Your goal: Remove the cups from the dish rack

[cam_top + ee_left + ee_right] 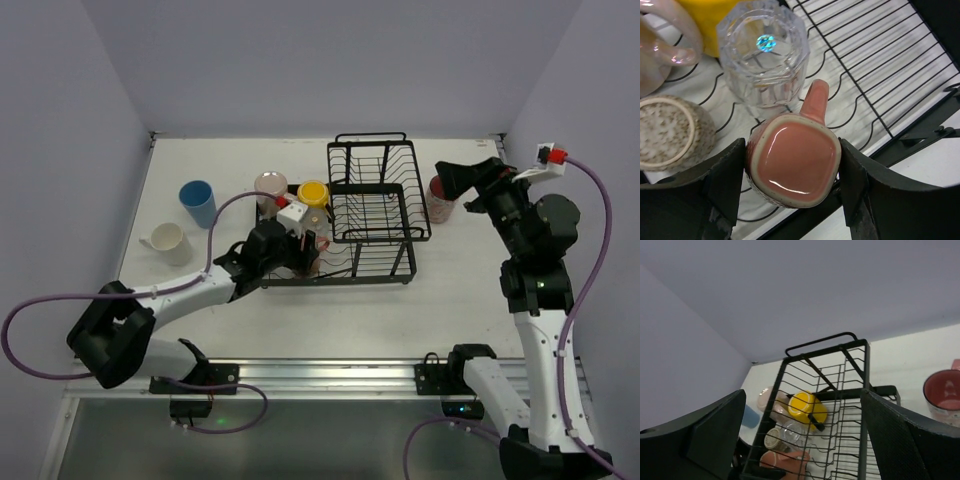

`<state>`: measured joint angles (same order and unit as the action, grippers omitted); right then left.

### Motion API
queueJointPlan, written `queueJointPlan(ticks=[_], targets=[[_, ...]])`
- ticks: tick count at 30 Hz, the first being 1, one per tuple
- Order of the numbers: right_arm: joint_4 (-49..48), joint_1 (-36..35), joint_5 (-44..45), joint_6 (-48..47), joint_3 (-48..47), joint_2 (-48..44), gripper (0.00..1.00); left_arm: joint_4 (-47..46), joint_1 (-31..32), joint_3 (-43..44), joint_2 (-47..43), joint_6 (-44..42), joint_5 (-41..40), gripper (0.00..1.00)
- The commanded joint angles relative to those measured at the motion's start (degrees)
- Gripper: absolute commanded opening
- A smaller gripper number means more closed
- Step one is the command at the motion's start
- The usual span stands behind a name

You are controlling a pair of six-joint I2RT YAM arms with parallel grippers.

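The black wire dish rack (372, 205) stands mid-table. Its flat tray holds upside-down cups: a salmon mug (792, 167), a clear glass (762, 55), a speckled beige cup (667, 132), a pearly pink mug (270, 186) and a yellow mug (313, 193). My left gripper (310, 250) is at the tray's near edge, its fingers (730, 175) pressed on both sides of the salmon mug. My right gripper (455, 180) is open and empty, high above a reddish mug (440, 200) that stands on the table right of the rack. A blue tumbler (198, 203) and a white mug (168, 243) stand on the table left of the rack.
The rack's raised basket (840, 390) is between the two arms, and no cups show in it. The table is walled at the back and both sides. The salmon mug's handle points at the clear glass, close behind it.
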<state>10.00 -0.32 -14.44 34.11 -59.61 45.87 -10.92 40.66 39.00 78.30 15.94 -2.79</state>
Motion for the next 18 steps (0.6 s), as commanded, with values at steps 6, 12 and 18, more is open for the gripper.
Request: queueJointPlan(ticks=[6,12,18], targets=[[-2.61,0.05,-13.24,2.80,-1.56,-4.82,0.99,2.29,-0.06,1.16,-15.26,2.42,-9.78,0.08],[-10.60,-8.71,-15.46,8.16,4.06,-7.45,0.99,13.43,-0.15,5.29,-24.57,7.24,-18.39,0.03],[-20.80,-28.67,-8.68,7.82,8.37,-5.01,0.99,19.17,-0.24,10.20,-35.91,12.96,-22.09,0.03]])
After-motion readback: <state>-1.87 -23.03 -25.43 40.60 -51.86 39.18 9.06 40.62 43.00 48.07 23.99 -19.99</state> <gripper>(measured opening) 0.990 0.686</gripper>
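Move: The terracotta cup is already in the left fingers, low in the rack; from that hand the speckled cup is some 8 cm left and 5 ahead, the clear glass 8 straight ahead, and the yellow cup about 14 straight ahead. From the empty right hand the terracotta cup lies roughly 25 cm left, level fore and aft, 29 below; the red cup stands about 14 ahead, 4 right and 34 below. Left hand lifts the gripped cup about 14 cm and leftward; the open right hand swings left and back. ##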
